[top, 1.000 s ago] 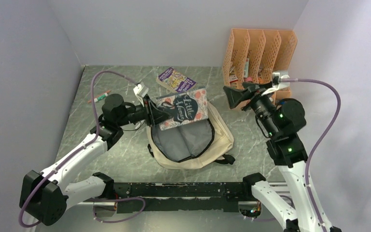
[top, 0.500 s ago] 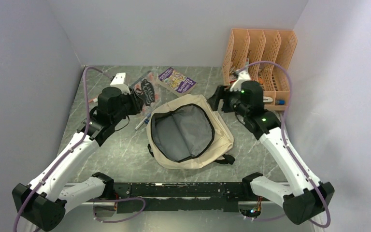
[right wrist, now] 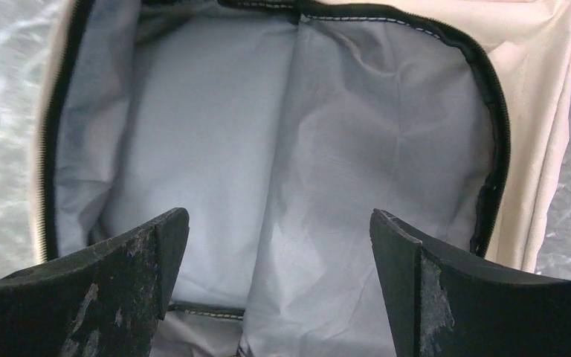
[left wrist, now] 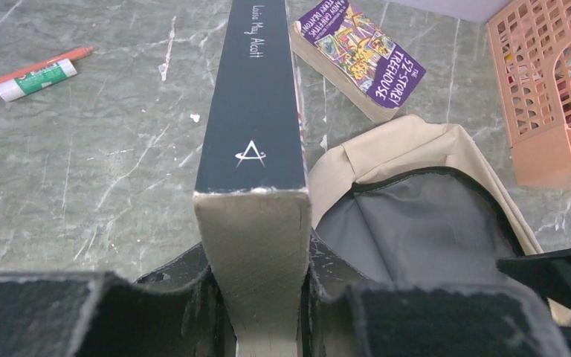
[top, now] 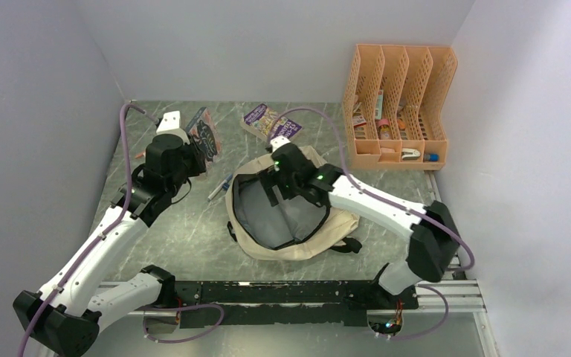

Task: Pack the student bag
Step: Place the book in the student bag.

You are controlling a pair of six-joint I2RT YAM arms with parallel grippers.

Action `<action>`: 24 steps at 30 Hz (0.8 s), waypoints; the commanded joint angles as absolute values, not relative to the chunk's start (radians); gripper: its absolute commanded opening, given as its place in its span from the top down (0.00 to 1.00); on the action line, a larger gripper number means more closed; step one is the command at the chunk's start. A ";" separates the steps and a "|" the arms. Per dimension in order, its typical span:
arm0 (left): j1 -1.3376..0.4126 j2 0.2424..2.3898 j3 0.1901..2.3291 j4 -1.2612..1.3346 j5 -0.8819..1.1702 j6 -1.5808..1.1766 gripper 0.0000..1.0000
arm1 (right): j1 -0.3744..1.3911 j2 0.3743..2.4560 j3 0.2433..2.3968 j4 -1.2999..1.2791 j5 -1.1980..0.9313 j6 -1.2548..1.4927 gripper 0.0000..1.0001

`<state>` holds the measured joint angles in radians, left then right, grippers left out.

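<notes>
The student bag lies flat at mid-table, beige, unzipped, its grey lining showing. My right gripper hovers over the bag's mouth; in the right wrist view the gripper is open, with only lining between its fingers. To the left of the bag, my left gripper is shut on a dark paperback held on edge above the table. In the left wrist view the book's spine faces the camera and the jaws clamp its page edge.
A purple paperback lies behind the bag. The orange file organizer with small items stands at the back right. A pen lies just left of the bag. An orange pen and a white tube lie at the far left.
My left arm carried the dark paperback from above the bag's mouth back and to the left. My right arm swung from beside the organizer down over the open bag.
</notes>
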<state>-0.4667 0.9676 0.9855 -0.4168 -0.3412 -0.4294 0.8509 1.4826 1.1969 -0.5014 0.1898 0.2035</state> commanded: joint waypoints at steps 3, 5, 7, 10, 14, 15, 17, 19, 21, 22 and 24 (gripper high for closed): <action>-0.466 0.940 1.030 -0.348 -0.370 -0.416 0.95 | 0.955 1.649 1.268 -0.589 0.422 0.160 0.04; -0.466 0.941 1.033 -0.350 -0.372 -0.412 0.95 | 0.979 1.693 1.279 -0.597 0.465 0.159 0.04; -0.466 0.940 1.037 -0.353 -0.376 -0.409 0.95 | 0.999 1.731 1.288 -0.602 0.508 0.161 0.04; -0.466 0.937 1.042 -0.357 -0.379 -0.401 0.95 | 1.010 1.788 1.303 -0.623 0.577 0.164 0.05; -0.466 0.936 1.043 -0.358 -0.377 -0.397 0.95 | 1.020 1.852 1.320 -0.644 0.637 0.149 0.06; -0.466 0.936 1.042 -0.356 -0.375 -0.397 0.95 | 1.022 1.864 1.321 -0.646 0.642 0.143 0.07; -0.466 0.936 1.040 -0.352 -0.371 -0.396 0.95 | 1.023 1.889 1.327 -0.649 0.652 0.136 0.08; -0.465 0.936 1.040 -0.349 -0.366 -0.396 0.95 | 1.023 1.911 1.330 -0.654 0.666 0.131 0.08; -0.466 0.936 1.040 -0.347 -0.364 -0.396 0.95 | 1.024 1.930 1.333 -0.658 0.678 0.128 0.09; -0.466 0.938 1.040 -0.347 -0.365 -0.395 0.95 | 1.025 1.936 1.333 -0.657 0.681 0.125 0.09; -0.466 0.938 1.042 -0.349 -0.367 -0.393 0.95 | 1.026 1.947 1.333 -0.652 0.688 0.123 0.10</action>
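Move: The open grey mouth of the student bag is under the right hand, its middle some 12 cm below, about 1 cm ahead and 2 cm to the right. The marker pens lie roughly 15 cm left and 6 cm farther out; the purple paperback is about 25 cm straight ahead. A black strap sticks out some 20 cm right and 9 cm back. For the left hand, the bag lies about 22 cm right, level with it and 24 cm lower. Down into the bag's open mouth goes the right hand, about 11 cm, with hardly any sideways travel. Its left side dips some 35 degrees on the way, so the fingers swing from slanting left to pointing forward and steeply down. They stay wide open and end close over the grey lining; whether they touch it can't be seen. The left hand stays put, still pinching the book out to the bag's left. ##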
